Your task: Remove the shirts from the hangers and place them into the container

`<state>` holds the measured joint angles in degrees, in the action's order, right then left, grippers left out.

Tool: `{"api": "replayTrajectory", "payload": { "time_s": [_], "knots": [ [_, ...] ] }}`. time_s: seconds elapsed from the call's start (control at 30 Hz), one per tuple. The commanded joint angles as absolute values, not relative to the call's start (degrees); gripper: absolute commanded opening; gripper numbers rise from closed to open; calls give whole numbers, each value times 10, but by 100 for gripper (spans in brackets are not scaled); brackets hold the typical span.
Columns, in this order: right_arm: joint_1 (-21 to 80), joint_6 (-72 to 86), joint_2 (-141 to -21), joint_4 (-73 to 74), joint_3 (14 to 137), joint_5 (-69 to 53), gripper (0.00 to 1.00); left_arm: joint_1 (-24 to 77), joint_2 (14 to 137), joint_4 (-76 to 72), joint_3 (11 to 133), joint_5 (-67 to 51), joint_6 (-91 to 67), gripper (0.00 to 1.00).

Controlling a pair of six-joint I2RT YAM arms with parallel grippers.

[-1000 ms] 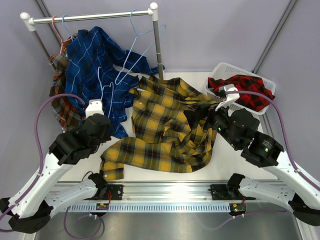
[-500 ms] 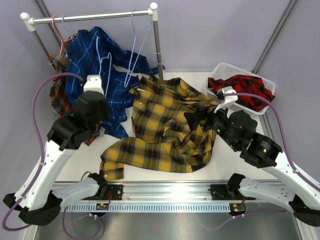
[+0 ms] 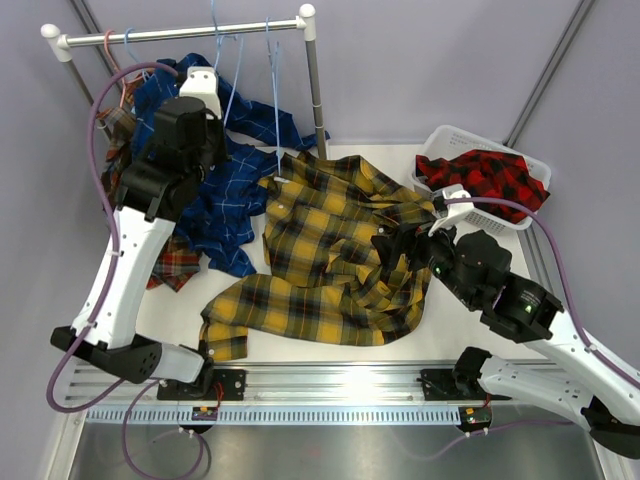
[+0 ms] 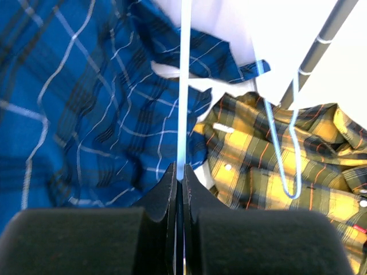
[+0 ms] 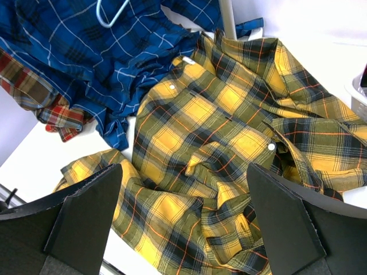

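My left gripper (image 3: 212, 72) is raised by the rail, shut on the wire of a light blue hanger (image 4: 184, 86); the jaws pinch it (image 4: 180, 172). This hanger is bare. A second light blue hanger (image 3: 270, 100) hangs empty from the rail. The blue shirt (image 3: 215, 190) hangs from the rail, half over a brown-red plaid shirt (image 3: 172, 265). The yellow-and-black shirt (image 3: 330, 250) lies spread on the table. My right gripper (image 3: 397, 250) hovers open over it (image 5: 183, 172), touching nothing. The red-and-black shirt (image 3: 487, 175) lies in the white container (image 3: 440, 140) at the back right.
The metal rail (image 3: 180, 33) stands on a post (image 3: 316, 90) behind the shirts, with a pink hanger (image 3: 110, 50) at its left end. Purple walls close in the back. A metal track (image 3: 330, 385) runs along the near table edge.
My left arm has risen up to the rail, carrying the light blue hanger with it. The right arm has barely shifted.
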<state>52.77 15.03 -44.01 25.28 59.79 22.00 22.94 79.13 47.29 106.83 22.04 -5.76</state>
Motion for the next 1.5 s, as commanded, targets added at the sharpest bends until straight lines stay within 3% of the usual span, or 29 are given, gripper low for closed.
{"api": "replayTrajectory", "payload": {
  "time_s": [0.0, 0.43, 0.53, 0.67, 0.7, 0.8, 0.93, 1.13, 1.37, 1.47],
  "knots": [
    [528, 140, -434, 248, 592, 229, 99, 214, 828, 439, 1109, 166, -41, 0],
    [528, 156, -450, 246, 584, 218, 99, 198, 829, 400, 1008, 147, -83, 0],
    [528, 160, -457, 245, 580, 220, 100, 196, 825, 393, 985, 145, -88, 5],
    [528, 168, -475, 251, 571, 223, 99, 193, 808, 389, 970, 146, -87, 31],
    [529, 170, -478, 250, 565, 223, 99, 193, 804, 389, 969, 146, -87, 48],
    [529, 174, -503, 237, 548, 221, 99, 192, 783, 389, 968, 147, -84, 82],
    [528, 164, -582, 217, 534, 209, 99, 191, 745, 390, 948, 152, -83, 97],
    [529, 159, -730, 179, 557, 153, 99, 191, 652, 369, 871, 186, -81, 99],
    [569, 146, -859, 169, 603, 126, 99, 191, 517, 229, 673, 235, -68, 99],
    [599, 143, -896, 174, 616, 124, 99, 191, 492, 203, 645, 250, -63, 99]
  ]
}}
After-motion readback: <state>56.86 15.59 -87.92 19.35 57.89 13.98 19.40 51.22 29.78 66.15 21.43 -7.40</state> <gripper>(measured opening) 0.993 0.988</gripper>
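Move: The rail spot for the empty hanger still held by the left hand is some 4 cm ahead, 2 cm right and about level. Another empty hanger hangs roughly 4 cm ahead, 7 right and 12 below; the blue shirt about 6 ahead, 6 left and 15 below. From the open right hand, the yellow shirt's middle is some 10 ahead, 8 left and 30 below, the container about 29 ahead, 25 right and 30 below. Left lowers the hanger 8 cm onto the rail, opens, retreats; open right sinks 25 cm leftward towards yellow shirt. ##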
